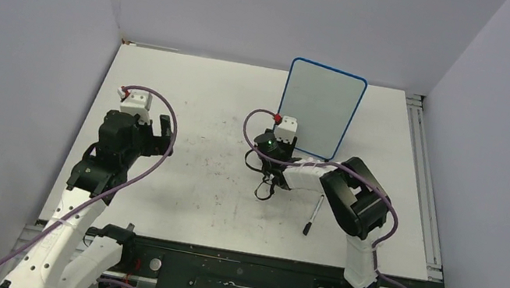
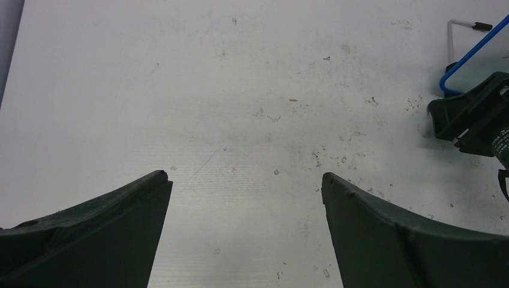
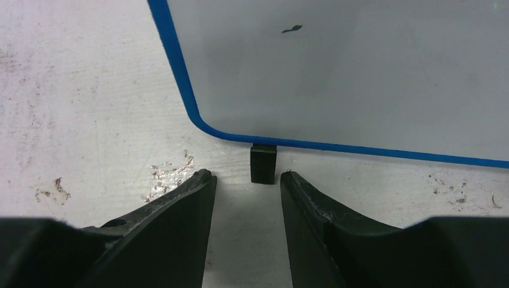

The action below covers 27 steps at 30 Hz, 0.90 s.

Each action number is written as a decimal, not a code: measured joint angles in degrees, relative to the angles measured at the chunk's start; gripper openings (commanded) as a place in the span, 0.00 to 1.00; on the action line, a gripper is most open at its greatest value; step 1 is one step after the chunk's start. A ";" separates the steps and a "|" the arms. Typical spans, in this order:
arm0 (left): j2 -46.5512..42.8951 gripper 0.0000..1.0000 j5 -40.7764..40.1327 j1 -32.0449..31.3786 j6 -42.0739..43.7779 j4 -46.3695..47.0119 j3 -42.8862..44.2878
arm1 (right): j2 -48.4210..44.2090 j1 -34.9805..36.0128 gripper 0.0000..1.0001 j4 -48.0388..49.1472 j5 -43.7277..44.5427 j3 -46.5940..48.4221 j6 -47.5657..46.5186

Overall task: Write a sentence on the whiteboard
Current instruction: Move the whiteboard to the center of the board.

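The whiteboard (image 1: 320, 108) stands upright at the back of the table, white with a thin blue frame. Its face (image 3: 360, 72) is blank apart from one small black mark (image 3: 292, 28); the sentence is out of view. My right gripper (image 1: 277, 144) sits low at the board's lower left corner. In the right wrist view its jaws (image 3: 246, 174) are narrowly open with the board's black foot between their tips. My left gripper (image 1: 152, 124) hovers wide open over the table's left half, nothing between its fingers (image 2: 246, 177).
A black marker (image 1: 311, 219) lies on the table near the right arm's elbow, in front of the board. The white table (image 1: 205, 183) carries scuffs and ink specks. Grey walls close the sides and back. The left wrist view catches the board's blue edge (image 2: 474, 57) at its far right.
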 measured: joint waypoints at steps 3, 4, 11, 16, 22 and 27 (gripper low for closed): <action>0.07 0.96 0.00 -0.09 0.17 -0.02 0.00 | 0.22 -0.70 0.39 0.33 0.11 0.11 -0.24; 0.11 0.96 0.00 -0.13 0.20 -0.04 0.00 | 0.39 -0.96 0.38 0.48 0.17 0.15 -0.37; 0.31 0.96 0.00 -0.13 0.22 -0.07 0.00 | 1.77 -2.43 0.29 2.91 0.55 0.94 -1.99; 0.68 0.96 0.00 -0.13 0.26 -0.09 0.00 | 1.99 -2.58 0.14 4.07 0.04 0.92 -4.55; 0.85 0.96 0.00 -0.13 0.33 -0.09 0.00 | 1.99 -2.58 0.05 5.66 -0.22 0.24 -6.99; 0.96 0.96 0.00 -0.13 0.35 -0.11 0.00 | 1.99 -1.90 0.05 9.11 -0.26 -1.49 -8.57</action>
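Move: Just ahead of the right fingers lies the whiteboard's left foot, some 3 cm forward and 1 cm right, about level with them. The whiteboard's middle is 8 cm ahead, 10 cm right and some 11 cm higher; its right foot is about 18 cm right and level with the hand fore and aft. The marker lies 21 cm back and 14 cm right. For the left hand, the left foot is about 15 cm ahead, 35 cm right and 20 cm below. Sliding forward level and low over the table, about 2 cm with a good 1 cm to the right, the right hand brings its half-open fingers around the whiteboard's left foot. The fingers narrow on the way and pinch the foot from left and right; with them shut on it, the hand eases about half a centimetre back left. ##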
